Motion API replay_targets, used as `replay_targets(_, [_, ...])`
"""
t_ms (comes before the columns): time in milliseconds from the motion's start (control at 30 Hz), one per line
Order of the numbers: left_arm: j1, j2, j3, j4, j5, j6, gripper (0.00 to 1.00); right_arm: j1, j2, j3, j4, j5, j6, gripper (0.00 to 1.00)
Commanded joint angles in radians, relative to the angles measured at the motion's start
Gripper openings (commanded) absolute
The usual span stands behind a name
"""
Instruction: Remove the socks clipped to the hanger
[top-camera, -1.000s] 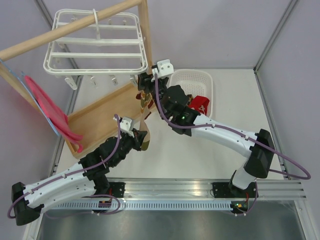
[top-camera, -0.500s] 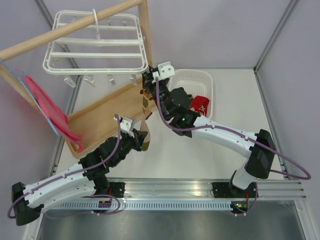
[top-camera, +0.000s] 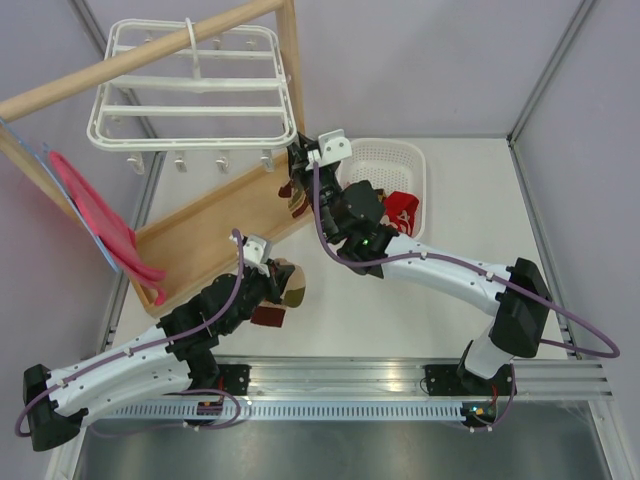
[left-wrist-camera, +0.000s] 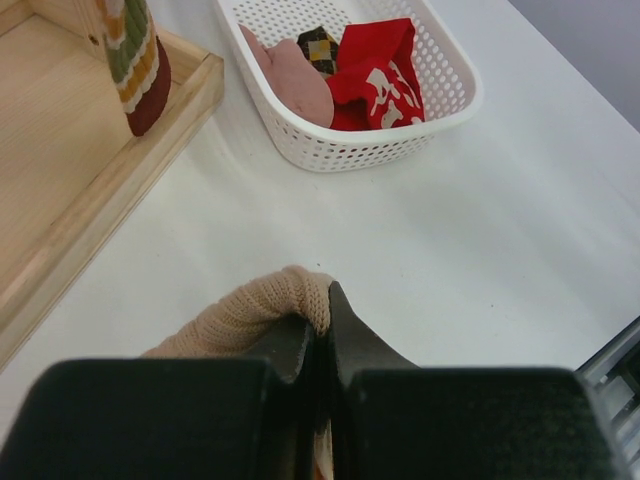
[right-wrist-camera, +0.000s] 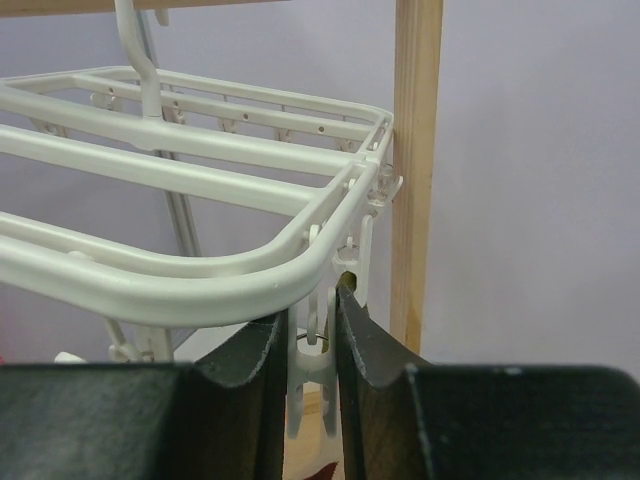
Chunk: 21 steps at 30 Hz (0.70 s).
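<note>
The white hanger (top-camera: 200, 83) hangs from the wooden rack's bar; it also fills the right wrist view (right-wrist-camera: 150, 280). My right gripper (top-camera: 300, 165) is at its near right corner, shut on a dangling white clip (right-wrist-camera: 312, 375) with a finger pressed against each side. A striped sock (top-camera: 297, 197) with a dark red toe hangs there (left-wrist-camera: 135, 60). My left gripper (top-camera: 280, 285) is low over the table, shut on a tan knitted sock (left-wrist-camera: 240, 315) that is free of the hanger. Red (left-wrist-camera: 380, 75), pink (left-wrist-camera: 295, 80) and checkered (left-wrist-camera: 322, 45) socks lie in the basket.
The white mesh basket (top-camera: 385, 155) stands right of the rack. The rack's wooden base tray (top-camera: 200, 240) lies under the hanger, and its upright post (right-wrist-camera: 415, 170) is just behind the clip. A pink-red net item (top-camera: 95, 215) hangs at the left.
My right gripper closed on the clip. The sock held by my left gripper, stretched up to the hanger before, came away and dropped toward the table as the left gripper stayed still.
</note>
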Motion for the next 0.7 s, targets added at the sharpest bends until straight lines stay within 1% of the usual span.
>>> replay_targets(0, [-0.006,-0.007,0.007,0.009,0.013,-0.022,0.02,0.007,-0.033,-0.009,0.036,0.002,0.0,0.02])
replay_targets(100, [-0.006,-0.007,0.004,0.005,0.011,-0.023,0.02,0.007,-0.039,-0.011,0.004,0.005,0.011,0.31])
replay_targets(133, [-0.006,-0.009,0.004,0.003,0.011,-0.025,0.02,0.005,-0.041,-0.011,-0.007,0.003,0.014,0.51])
replay_targets(267, [-0.006,-0.029,-0.003,-0.004,0.011,-0.037,0.02,0.005,-0.058,-0.04,-0.039,0.003,0.026,0.67])
replay_targets(367, [-0.004,-0.047,-0.006,-0.017,0.01,-0.043,0.02,0.005,-0.092,-0.098,-0.045,0.002,0.039,0.69])
replay_targets(533, [-0.006,-0.092,-0.021,-0.049,0.001,-0.059,0.02,0.005,-0.176,-0.276,-0.027,0.034,0.088,0.7])
replay_targets(567, [-0.004,-0.098,-0.023,-0.056,-0.002,-0.065,0.02,0.005,-0.188,-0.328,-0.031,0.045,0.1,0.7])
replay_targets(667, [-0.006,-0.13,-0.03,-0.084,-0.002,-0.076,0.02,0.007,-0.227,-0.412,-0.089,0.098,0.166,0.7])
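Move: The remaining striped sock hangs about 5 cm ahead of the right hand and straight in line with it, its middle some 16 cm below; the now-empty hanger clip is still between that hand's fingertips. The basket stands about 12 cm ahead, 20 cm right and 40 cm down. From the left hand, which already holds the other striped sock, the hanging one is roughly 20 cm ahead, 4 cm right and 8 cm higher. The right hand opens, freeing the hanger clip, then drops about 9 cm and shifts some 4 cm right. ##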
